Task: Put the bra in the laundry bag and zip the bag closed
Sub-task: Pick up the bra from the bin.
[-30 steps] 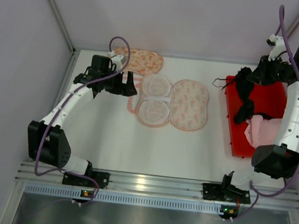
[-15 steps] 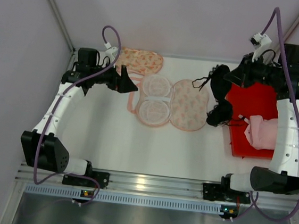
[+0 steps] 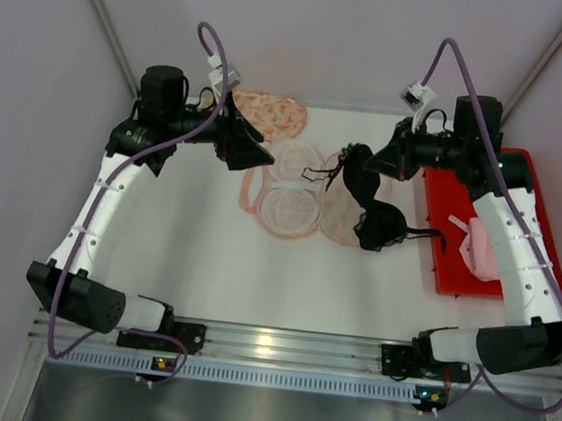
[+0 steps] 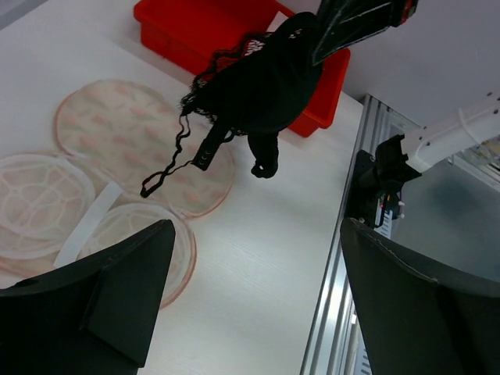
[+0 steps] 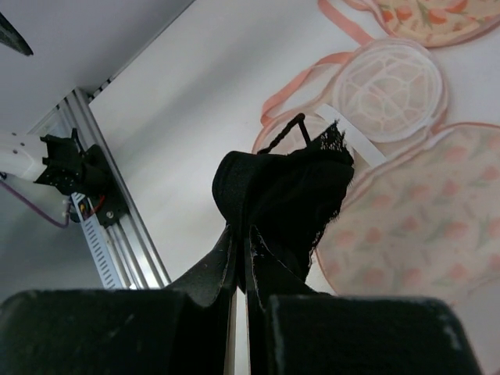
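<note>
A black lace bra (image 3: 374, 208) hangs from my right gripper (image 3: 380, 162), which is shut on its top edge. It dangles above the right half of the laundry bag (image 3: 315, 190), a flat pink floral bag lying open on the table with two white mesh cups showing. In the right wrist view the bra (image 5: 291, 195) bunches over the shut gripper (image 5: 239, 237), with the bag (image 5: 406, 226) below. My left gripper (image 3: 259, 155) hovers open and empty at the bag's left edge. From the left wrist view, that gripper (image 4: 258, 226) faces the bra (image 4: 262, 82) and the bag (image 4: 133, 137).
A red tray (image 3: 509, 189) at the right of the table holds a pink garment (image 3: 483, 247). Another floral piece (image 3: 271, 115) lies at the back, behind the bag. The aluminium rail (image 3: 277, 346) with both arm bases runs along the near edge.
My right arm has lifted the bra out of the red tray and carried it left to above the bag. My left arm has risen and turned its open gripper toward the bag.
</note>
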Tool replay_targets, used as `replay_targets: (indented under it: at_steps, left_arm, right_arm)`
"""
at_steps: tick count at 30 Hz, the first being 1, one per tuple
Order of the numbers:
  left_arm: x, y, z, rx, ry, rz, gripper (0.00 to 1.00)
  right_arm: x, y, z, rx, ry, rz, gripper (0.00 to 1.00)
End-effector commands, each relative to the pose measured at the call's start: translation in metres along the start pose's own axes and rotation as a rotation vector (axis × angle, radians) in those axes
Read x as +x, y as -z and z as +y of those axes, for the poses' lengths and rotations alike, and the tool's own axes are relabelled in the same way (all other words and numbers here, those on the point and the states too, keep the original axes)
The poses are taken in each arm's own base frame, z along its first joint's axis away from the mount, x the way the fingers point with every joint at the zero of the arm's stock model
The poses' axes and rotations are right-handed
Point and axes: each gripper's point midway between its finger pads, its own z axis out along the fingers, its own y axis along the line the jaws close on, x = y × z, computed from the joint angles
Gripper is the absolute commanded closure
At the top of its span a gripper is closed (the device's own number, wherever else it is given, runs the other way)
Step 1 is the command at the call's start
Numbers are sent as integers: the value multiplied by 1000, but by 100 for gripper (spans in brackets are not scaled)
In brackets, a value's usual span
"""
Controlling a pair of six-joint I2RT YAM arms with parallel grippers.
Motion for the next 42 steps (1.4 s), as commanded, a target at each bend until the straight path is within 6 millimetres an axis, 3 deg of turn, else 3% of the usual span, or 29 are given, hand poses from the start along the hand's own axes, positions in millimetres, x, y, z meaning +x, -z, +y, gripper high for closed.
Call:
replay_targets:
  at_steps: [1,7,12,18,28,35,39,42]
  left_arm:
    - [-4,-18,-26,100,-96,0,8]
    - [-5,-53,-47,169,-146,-29,7]
    - [-13,-75,-51,197,-188,-46,7]
    - [0,-101,-50,228,-206,-9,8]
    - [13,-105,-62,278,-184,19,11]
    - [21,-106,-68,305,-172,34,29]
    - [24,-104,-75,338,-145,47,50]
    - [30,-99,-82,370,-107,70,100]
  right_arm:
    - [-26,-5,31,-105,98,-99,100]
    - [-8,-23,52,-228,117,-55,100]
    - [2,-29,62,-277,129,-36,100]
    - [12,-32,71,-312,137,-19,100]
    - [27,-40,84,-365,143,10,100]
    - [26,-37,96,-416,169,-1,99]
    - [29,-37,94,-406,184,2,99]
    - [30,-37,92,-392,198,-8,98]
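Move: The left hand, open and empty, goes for the bra edge held in the shut right fingers: about 20 cm to its right, 2 cm ahead and nearly level. The bra's middle hangs some 9 cm lower, 3 cm back and 4 cm right of the right fingertips. From the right hand, the left gripper is 20 cm left and 2 cm back; the laundry bag lies roughly 15 cm ahead, 6 cm left and 33 cm down. The left fingers close almost fully and pinch the bra's upper edge right beside the right fingertips, which stay shut on it. To get there the left hand travels about 12 cm right, drawing back and sinking a little and turning clockwise, while the right hand carries the bra some 7 cm left and 6 cm back towards it, slightly down, swinging about 20 degrees counter-clockwise. ##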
